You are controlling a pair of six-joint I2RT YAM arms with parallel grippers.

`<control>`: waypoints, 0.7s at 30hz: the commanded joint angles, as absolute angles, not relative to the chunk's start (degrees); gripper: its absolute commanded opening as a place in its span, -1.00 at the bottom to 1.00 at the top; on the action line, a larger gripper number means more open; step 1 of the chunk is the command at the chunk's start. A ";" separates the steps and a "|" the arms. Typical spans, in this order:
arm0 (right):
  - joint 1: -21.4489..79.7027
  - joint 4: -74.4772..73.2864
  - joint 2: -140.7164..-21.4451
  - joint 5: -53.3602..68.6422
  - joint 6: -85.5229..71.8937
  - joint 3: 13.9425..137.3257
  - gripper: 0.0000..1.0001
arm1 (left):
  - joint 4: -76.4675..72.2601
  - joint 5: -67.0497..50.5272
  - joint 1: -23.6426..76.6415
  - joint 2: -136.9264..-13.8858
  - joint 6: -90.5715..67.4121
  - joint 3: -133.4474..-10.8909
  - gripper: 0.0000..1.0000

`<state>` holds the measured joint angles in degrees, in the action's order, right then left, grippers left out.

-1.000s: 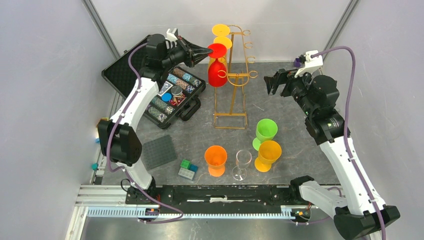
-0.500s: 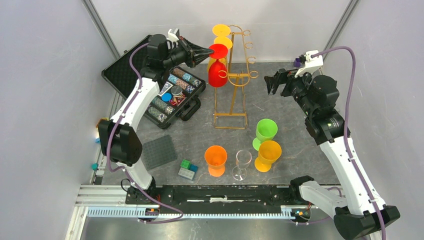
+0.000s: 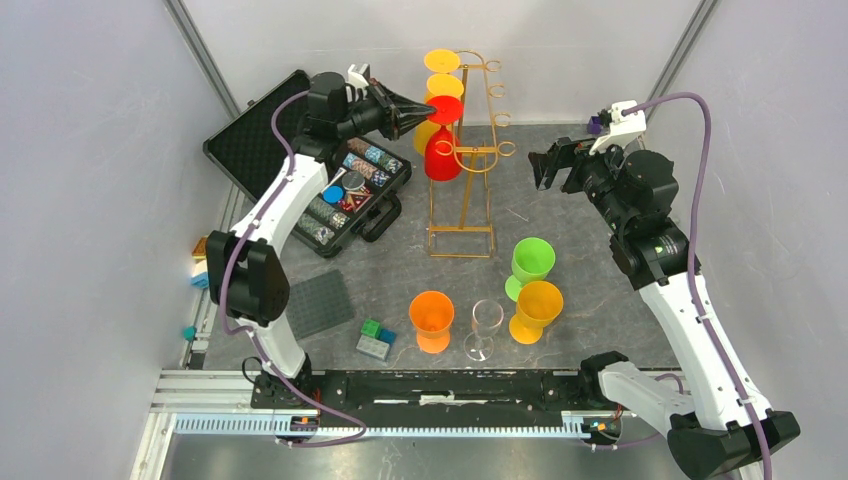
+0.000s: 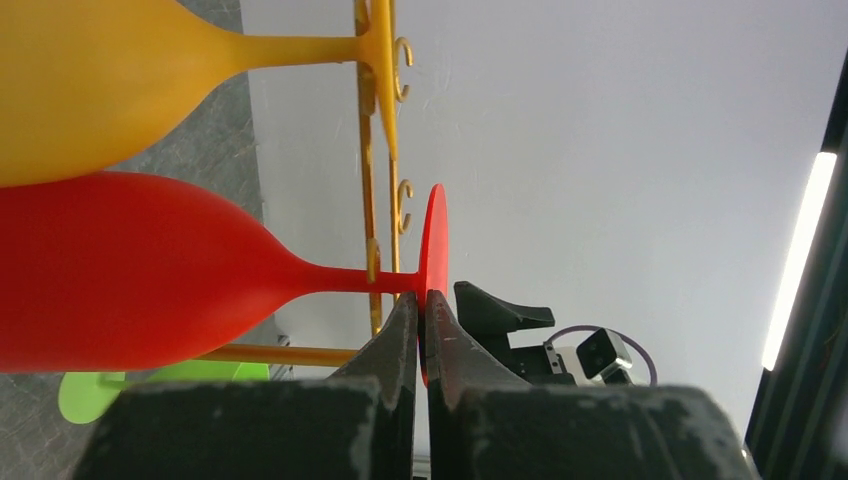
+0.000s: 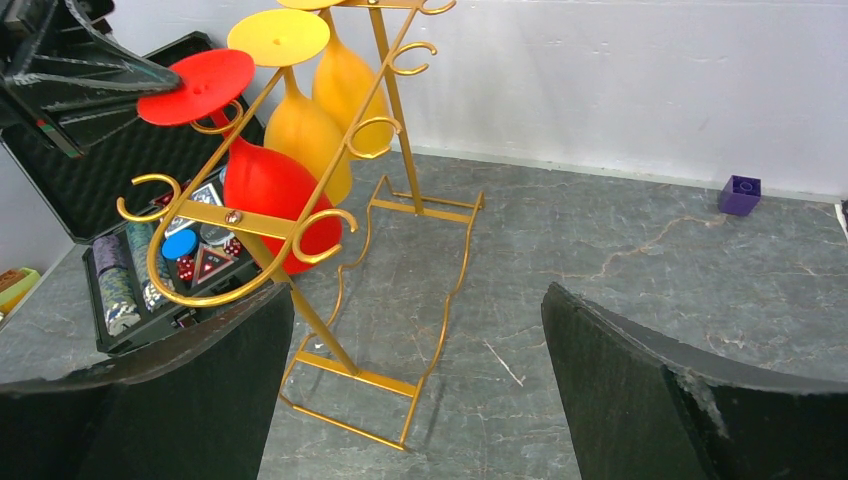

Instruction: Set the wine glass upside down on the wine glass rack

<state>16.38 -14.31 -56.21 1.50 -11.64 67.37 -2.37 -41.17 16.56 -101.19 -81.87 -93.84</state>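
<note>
A red wine glass (image 3: 441, 152) hangs upside down at the left side of the gold wire wine glass rack (image 3: 462, 232). My left gripper (image 3: 424, 108) is shut on the rim of its round foot (image 4: 435, 240). In the left wrist view both fingers pinch the foot's edge, and the red stem crosses a gold rack wire (image 4: 371, 262). The right wrist view shows the red foot (image 5: 197, 73) just above a ring loop; whether it rests there I cannot tell. My right gripper (image 3: 555, 165) hovers open to the right of the rack, holding nothing.
Two yellow glasses (image 3: 445, 85) hang upside down on the rack behind the red one. Green (image 3: 531, 262), orange (image 3: 431, 318), clear (image 3: 486, 325) and amber (image 3: 538, 308) glasses stand at the front. An open chip case (image 3: 340, 190) lies at left, and a purple block (image 5: 739, 194) by the back wall.
My left gripper has moved the red glass slightly to the right and down, at the rack's left side. The right arm has not moved.
</note>
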 commanded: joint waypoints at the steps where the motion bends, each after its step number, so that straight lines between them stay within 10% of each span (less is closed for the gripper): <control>1: 16.17 -12.80 -55.82 1.49 -10.81 69.14 0.96 | -5.01 -43.07 16.96 -101.44 -83.67 -94.44 -0.93; 8: 16.16 -12.76 -55.69 1.32 -10.76 68.87 0.96 | -5.01 -43.42 17.05 -100.56 -83.58 -93.45 -0.81; 21: 16.13 -12.99 -55.47 1.76 -10.83 68.47 0.96 | 4.32 -42.29 16.97 -95.77 -76.16 -92.43 0.06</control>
<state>16.38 -14.33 -56.21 1.50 -11.25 67.37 -1.67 -42.28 16.91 -99.50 -81.52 -92.40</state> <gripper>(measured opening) 0.979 0.493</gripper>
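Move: The left hand holds the upside-down red wine glass by its foot. The glass's middle is about 8 cm below the hand and 2 cm to its right, 1 cm ahead. The rack hook meant for its stem is some 2 cm right and 2 cm below. The near yellow glass hangs roughly 6 cm ahead, the far one about 12 cm, both 2 cm right. From the right hand, the hook is about 11 cm ahead and 19 cm left. The left hand's fingers let go of the red glass's foot at the rack hook: still pinching, they sink just under 1 cm, then open to about half while the hand hovers there. The hand then eases back about 1 cm and climbs again by the same amount, its fingertips still beside the foot and the wrist barely turning. ##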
